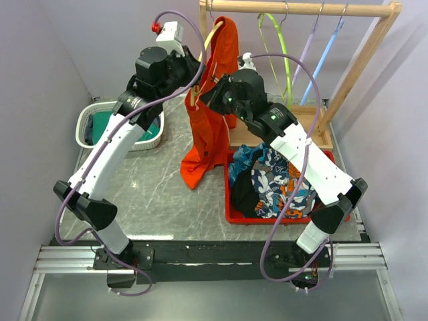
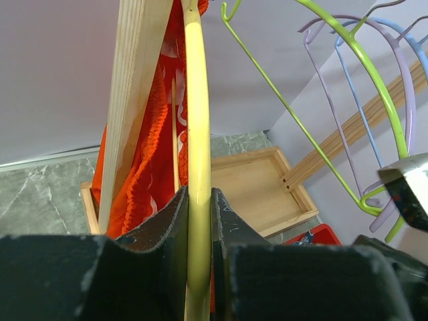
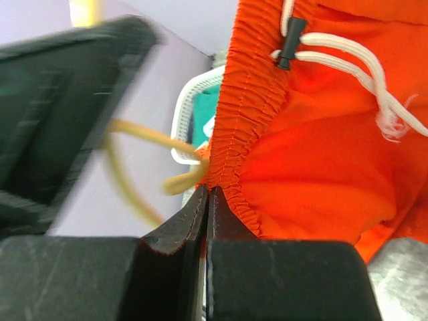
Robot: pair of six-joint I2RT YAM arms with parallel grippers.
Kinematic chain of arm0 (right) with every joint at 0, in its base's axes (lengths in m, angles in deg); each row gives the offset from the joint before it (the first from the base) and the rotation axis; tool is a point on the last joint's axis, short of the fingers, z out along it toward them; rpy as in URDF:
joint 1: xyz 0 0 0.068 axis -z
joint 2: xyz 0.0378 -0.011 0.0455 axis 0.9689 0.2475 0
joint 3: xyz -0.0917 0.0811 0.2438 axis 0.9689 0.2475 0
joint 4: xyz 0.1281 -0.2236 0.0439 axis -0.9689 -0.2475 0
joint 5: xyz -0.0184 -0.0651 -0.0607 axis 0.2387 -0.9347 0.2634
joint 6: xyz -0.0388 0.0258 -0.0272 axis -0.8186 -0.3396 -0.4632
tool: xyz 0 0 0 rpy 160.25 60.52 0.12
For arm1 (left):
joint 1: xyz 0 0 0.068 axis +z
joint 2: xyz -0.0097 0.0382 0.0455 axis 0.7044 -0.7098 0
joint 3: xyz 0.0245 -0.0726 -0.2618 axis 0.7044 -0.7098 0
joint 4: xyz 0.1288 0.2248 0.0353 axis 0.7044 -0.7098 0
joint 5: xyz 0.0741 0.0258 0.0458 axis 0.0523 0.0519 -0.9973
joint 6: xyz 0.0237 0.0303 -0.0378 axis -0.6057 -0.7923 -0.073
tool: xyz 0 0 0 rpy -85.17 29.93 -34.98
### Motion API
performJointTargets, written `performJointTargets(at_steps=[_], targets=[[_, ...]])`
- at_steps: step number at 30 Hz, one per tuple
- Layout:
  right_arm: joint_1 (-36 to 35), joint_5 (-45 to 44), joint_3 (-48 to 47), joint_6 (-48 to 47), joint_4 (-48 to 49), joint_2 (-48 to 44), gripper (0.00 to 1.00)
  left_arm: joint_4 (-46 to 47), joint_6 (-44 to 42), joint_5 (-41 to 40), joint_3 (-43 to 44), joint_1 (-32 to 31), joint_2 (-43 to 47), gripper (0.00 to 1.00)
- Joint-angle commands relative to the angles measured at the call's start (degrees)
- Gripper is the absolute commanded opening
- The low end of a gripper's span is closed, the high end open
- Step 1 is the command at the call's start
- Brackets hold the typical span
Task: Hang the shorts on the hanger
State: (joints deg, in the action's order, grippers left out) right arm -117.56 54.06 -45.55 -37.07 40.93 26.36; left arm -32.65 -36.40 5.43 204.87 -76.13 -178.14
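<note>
The orange shorts [image 1: 208, 130] hang down from the wooden rack's left end, draped at the top over the yellow hanger [image 1: 215, 32]. In the left wrist view my left gripper [image 2: 198, 200] is shut on the hanger's yellow bar [image 2: 196, 100], with the shorts [image 2: 144, 160] just behind it. My left gripper [image 1: 194, 72] sits to the left of the cloth. My right gripper [image 3: 208, 194] is shut on the shorts' ruffled waistband [image 3: 244, 134], below the white drawstring [image 3: 348, 57]. From above, my right gripper [image 1: 204, 99] presses into the shorts from the right. The hanger [image 3: 134, 140] looks blurred there.
The wooden rack rail [image 1: 301, 8] carries a lime green hanger [image 1: 281, 53], a lilac one [image 1: 304, 53] and a blue one [image 1: 328, 47]. A red tray [image 1: 231, 214] of patterned garments lies front right. A white basket [image 1: 83, 127] with green cloth stands at left.
</note>
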Motion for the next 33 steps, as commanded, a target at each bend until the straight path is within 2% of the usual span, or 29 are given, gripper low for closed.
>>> performJointTargets(at_steps=[1, 14, 22, 31, 33], targets=[[-2.41, 5.75, -4.82, 0.04, 0.53, -3.54, 0.0, 4.07, 1.43, -0.18, -2.23, -0.11, -1.02, 0.01], [-1.88, 7.77, -12.56, 0.21, -2.37, -2.13, 0.0, 5.65, -0.24, -3.43, -6.53, -1.43, -0.5, 0.01], [5.93, 10.58, -23.54, 0.92, -6.94, 4.37, 0.0, 2.49, -1.73, -2.9, -8.38, -1.52, 2.58, 0.01], [9.54, 12.78, -20.83, 0.65, -3.86, 7.01, 0.0, -7.7, -1.92, 0.17, -3.03, -1.08, 3.9, 0.01], [9.54, 12.17, -19.86, -0.05, -2.98, 6.92, 0.0, -9.11, -1.39, 1.84, -1.27, -0.82, 3.81, 0.06]])
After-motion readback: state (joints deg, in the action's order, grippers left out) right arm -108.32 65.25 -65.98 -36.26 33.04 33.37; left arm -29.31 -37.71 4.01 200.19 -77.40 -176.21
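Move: The right hand already pinches the waistband of the shorts. The yellow hanger's bare near end lies about 4 cm to its left and 1 cm ahead, roughly level; the left gripper, closed on the hanger, is some 6 cm ahead, 3 cm left and 6 cm above. The rack's left post stands roughly 14 cm ahead and 1 cm left. From the left hand that hanger end is about 5 cm back, 1 cm left and 6 cm down. Keeping its pinch on the waistband, the right hand hauls that edge up about 8 cm past the hanger's near end, easing back a couple of centimetres at first. It then swings about 5 cm forward and some 3 cm right beside the left gripper, sinking slightly. The left hand keeps its grip on the hanger, shifting barely a centimetre. ##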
